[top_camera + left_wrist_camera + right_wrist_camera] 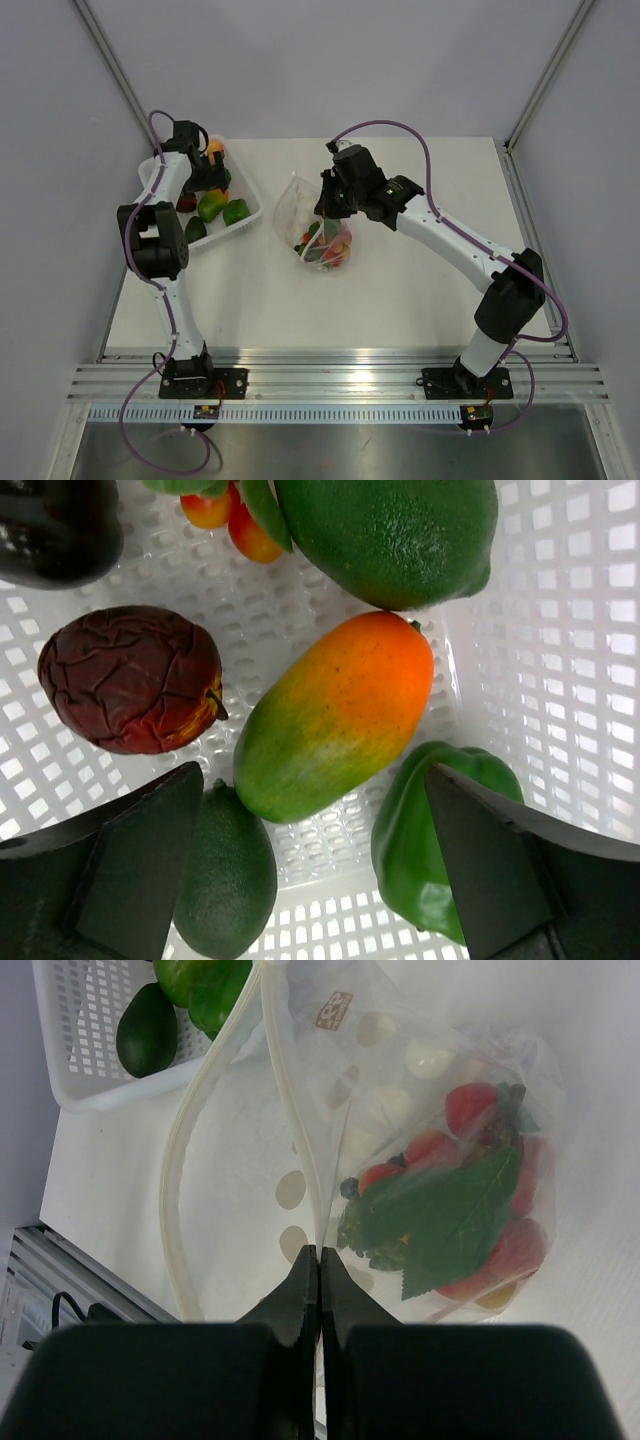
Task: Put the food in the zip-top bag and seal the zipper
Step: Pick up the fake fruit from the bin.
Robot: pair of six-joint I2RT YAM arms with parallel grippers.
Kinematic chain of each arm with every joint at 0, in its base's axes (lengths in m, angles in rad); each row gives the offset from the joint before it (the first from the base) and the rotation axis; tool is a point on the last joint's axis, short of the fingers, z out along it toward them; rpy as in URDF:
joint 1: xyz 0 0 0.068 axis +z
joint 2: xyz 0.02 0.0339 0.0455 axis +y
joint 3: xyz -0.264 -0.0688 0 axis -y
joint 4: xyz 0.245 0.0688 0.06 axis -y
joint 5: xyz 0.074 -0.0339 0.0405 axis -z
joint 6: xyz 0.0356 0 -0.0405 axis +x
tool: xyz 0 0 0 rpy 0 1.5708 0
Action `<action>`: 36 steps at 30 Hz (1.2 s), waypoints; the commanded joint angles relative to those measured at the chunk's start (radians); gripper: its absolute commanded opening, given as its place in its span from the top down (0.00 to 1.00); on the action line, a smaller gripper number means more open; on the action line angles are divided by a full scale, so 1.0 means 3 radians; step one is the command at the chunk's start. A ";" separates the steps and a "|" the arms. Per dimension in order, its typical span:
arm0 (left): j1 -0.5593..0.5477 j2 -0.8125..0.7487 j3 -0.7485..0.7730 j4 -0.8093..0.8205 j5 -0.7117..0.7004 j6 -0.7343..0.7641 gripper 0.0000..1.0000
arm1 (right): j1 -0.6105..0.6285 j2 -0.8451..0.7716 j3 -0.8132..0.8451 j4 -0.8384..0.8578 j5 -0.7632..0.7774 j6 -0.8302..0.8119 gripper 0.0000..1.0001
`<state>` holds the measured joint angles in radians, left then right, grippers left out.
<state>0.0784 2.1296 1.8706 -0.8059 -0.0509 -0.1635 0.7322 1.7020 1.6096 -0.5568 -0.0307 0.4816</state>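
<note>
The zip-top bag [300, 212] lies mid-table with its mouth gaping toward the tray. Inside it sits food [450, 1210]: red and orange pieces under green leaves. My right gripper [319, 1253] is shut on one lip of the bag's mouth, and the zipper [185, 1160] loops away from it, unsealed. My left gripper [312, 772] hangs open over the tray, its fingers [150, 850] straddling an orange-green mango [335, 715]. Around the mango lie a green pepper [415, 830], an avocado [228, 875], a wrinkled dark red fruit [130, 675] and a big green fruit [390, 535].
The white perforated tray [247, 215] stands at the back left, its wall [560, 630] close beside the left fingers. A dark purple piece [55, 525] and small red-orange pieces [235, 525] lie at its far end. Grey walls enclose the table.
</note>
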 commanded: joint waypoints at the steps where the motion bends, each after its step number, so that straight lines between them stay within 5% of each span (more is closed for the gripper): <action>1: -0.0021 0.0111 0.0064 0.0206 -0.0137 0.0110 0.07 | 0.0008 -0.0115 0.0029 0.0087 -0.0056 0.0051 1.00; 10: -0.0241 0.0413 0.0243 0.0094 -0.0530 0.0233 0.19 | 0.0034 -0.0090 0.0080 0.0036 -0.0041 0.0051 1.00; 16: -0.0241 0.0347 0.0151 0.0104 -0.0561 0.0075 0.40 | 0.0054 -0.0095 0.0106 -0.0010 0.0005 0.0046 1.00; 23: -0.0307 -0.0323 -0.0283 0.0334 -0.0357 -0.0186 0.66 | 0.0070 0.0007 0.0274 -0.0041 -0.0066 0.0010 1.00; 36: -0.0307 -0.1422 -0.0866 0.0375 0.0041 -0.0294 0.75 | 0.0080 0.0335 0.0535 -0.0062 -0.0148 0.0000 1.00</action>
<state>-0.0124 1.7649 1.6253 -0.7238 -0.1070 -0.2451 0.7444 1.7733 1.7020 -0.5797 -0.0483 0.4911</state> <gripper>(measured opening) 0.700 0.011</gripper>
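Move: The fake mango lies almost under my open left hand, about 5 cm below, 2 cm ahead and 1 cm right. From that hand, the green pepper is some 6 cm right and 2 cm back, the avocado 4 cm left and 5 cm back, the wrinkled dark-red fruit 7 cm left and 2 cm ahead, and the lime 9 cm ahead and 3 cm right, all roughly 6 cm down. From my right hand the mango is about 30 cm left, 15 cm ahead and 19 cm below. I sink my left hand about 4 cm over the mango, closing the fingers from nearly wide open until they pinch its two sides. Then I lift the mango some 13 cm, drawing back about 5 cm and a little right and tilting the fingertips forward. My right hand keeps its pinch on the bag's rim, shifting slightly left late on. ##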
